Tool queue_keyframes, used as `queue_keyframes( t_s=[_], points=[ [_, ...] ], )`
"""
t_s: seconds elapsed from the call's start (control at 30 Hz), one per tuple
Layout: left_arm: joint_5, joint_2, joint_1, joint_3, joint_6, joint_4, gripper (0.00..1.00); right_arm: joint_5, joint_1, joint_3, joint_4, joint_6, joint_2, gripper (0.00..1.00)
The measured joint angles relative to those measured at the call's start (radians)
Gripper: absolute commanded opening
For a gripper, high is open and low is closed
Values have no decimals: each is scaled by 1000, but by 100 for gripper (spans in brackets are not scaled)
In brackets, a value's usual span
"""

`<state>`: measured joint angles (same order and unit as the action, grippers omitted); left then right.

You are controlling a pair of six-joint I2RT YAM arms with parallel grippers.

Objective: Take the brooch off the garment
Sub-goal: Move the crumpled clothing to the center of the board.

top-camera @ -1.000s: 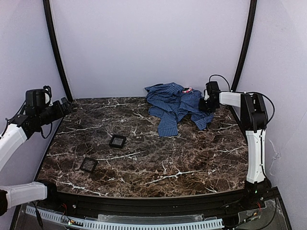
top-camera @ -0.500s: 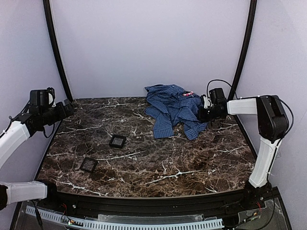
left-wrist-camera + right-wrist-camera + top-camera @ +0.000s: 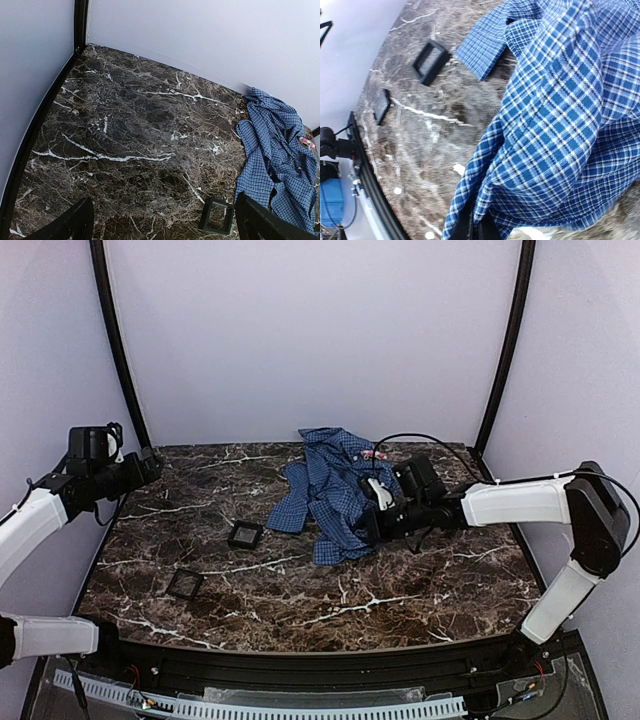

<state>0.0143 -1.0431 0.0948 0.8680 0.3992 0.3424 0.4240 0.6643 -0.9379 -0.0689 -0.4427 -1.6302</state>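
Note:
The garment point(image 3: 330, 490), a blue checked shirt, lies bunched at the back middle of the marble table. The brooch point(image 3: 369, 453) is a small pink spot on the shirt's far right part, and it also shows as the pink brooch point(image 3: 305, 142) at the edge of the left wrist view. My right gripper point(image 3: 368, 525) is shut on a fold at the garment's near right edge. In the right wrist view the garment point(image 3: 560, 125) drapes over the closed gripper point(image 3: 477, 227) and hides most of it. My left gripper point(image 3: 150, 465) hangs open at the far left, well away from the shirt.
Two small black square trays point(image 3: 245, 534) point(image 3: 185, 584) lie on the left half of the table. The nearer one is at the front left of the table. Black frame posts and pale walls close in the back and sides.
My right gripper shut on the garment and swung left and nearer, dragging the shirt from the back right corner toward the middle. The left arm hardly moved.

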Motion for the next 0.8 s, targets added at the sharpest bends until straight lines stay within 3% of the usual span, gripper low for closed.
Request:
queue_keyframes(
  t_s=[0.03,0.1,0.33,0.5,0.8],
  points=[
    [0,0,1,0,0,0,100,1,13,-3,-6,-8,16,51],
    [0,2,1,0,0,0,100,-19,19,-19,-37,-14,41,68],
    [0,40,1,-15,-1,2,100,-216,-44,-250,-180,23,69,92],
    [6,74,2,-26,-1,7,100,-300,-174,-328,-194,18,42,98],
    [16,113,2,-33,-1,26,100,-328,-276,-359,-188,-2,-165,89]
  ],
)
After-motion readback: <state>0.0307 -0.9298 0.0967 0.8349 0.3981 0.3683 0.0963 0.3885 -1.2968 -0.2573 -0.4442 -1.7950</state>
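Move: The clothing's right-hand edge, next to be gripped, lies about 16 cm ahead of the right hand, 9 cm to its right and 6 cm below; the fingers still pinch its near part. The brooch sits some 27 cm ahead and 5 cm right, 5 cm down. The nearer black frame is about level ahead, 36 cm left and 7 cm down. From the left hand that edge is roughly 9 cm ahead, 78 cm right and 19 cm below. The clothing's near fold is let go as the right gripper opens wide and lifts about 11 cm off it. The empty hand swings forward some 16 cm and to the right, turning about 30 degrees clockwise, then sinks 8 cm with open fingers towards the clothing's right edge beside the brooch. The left hand eases back a little and up. ##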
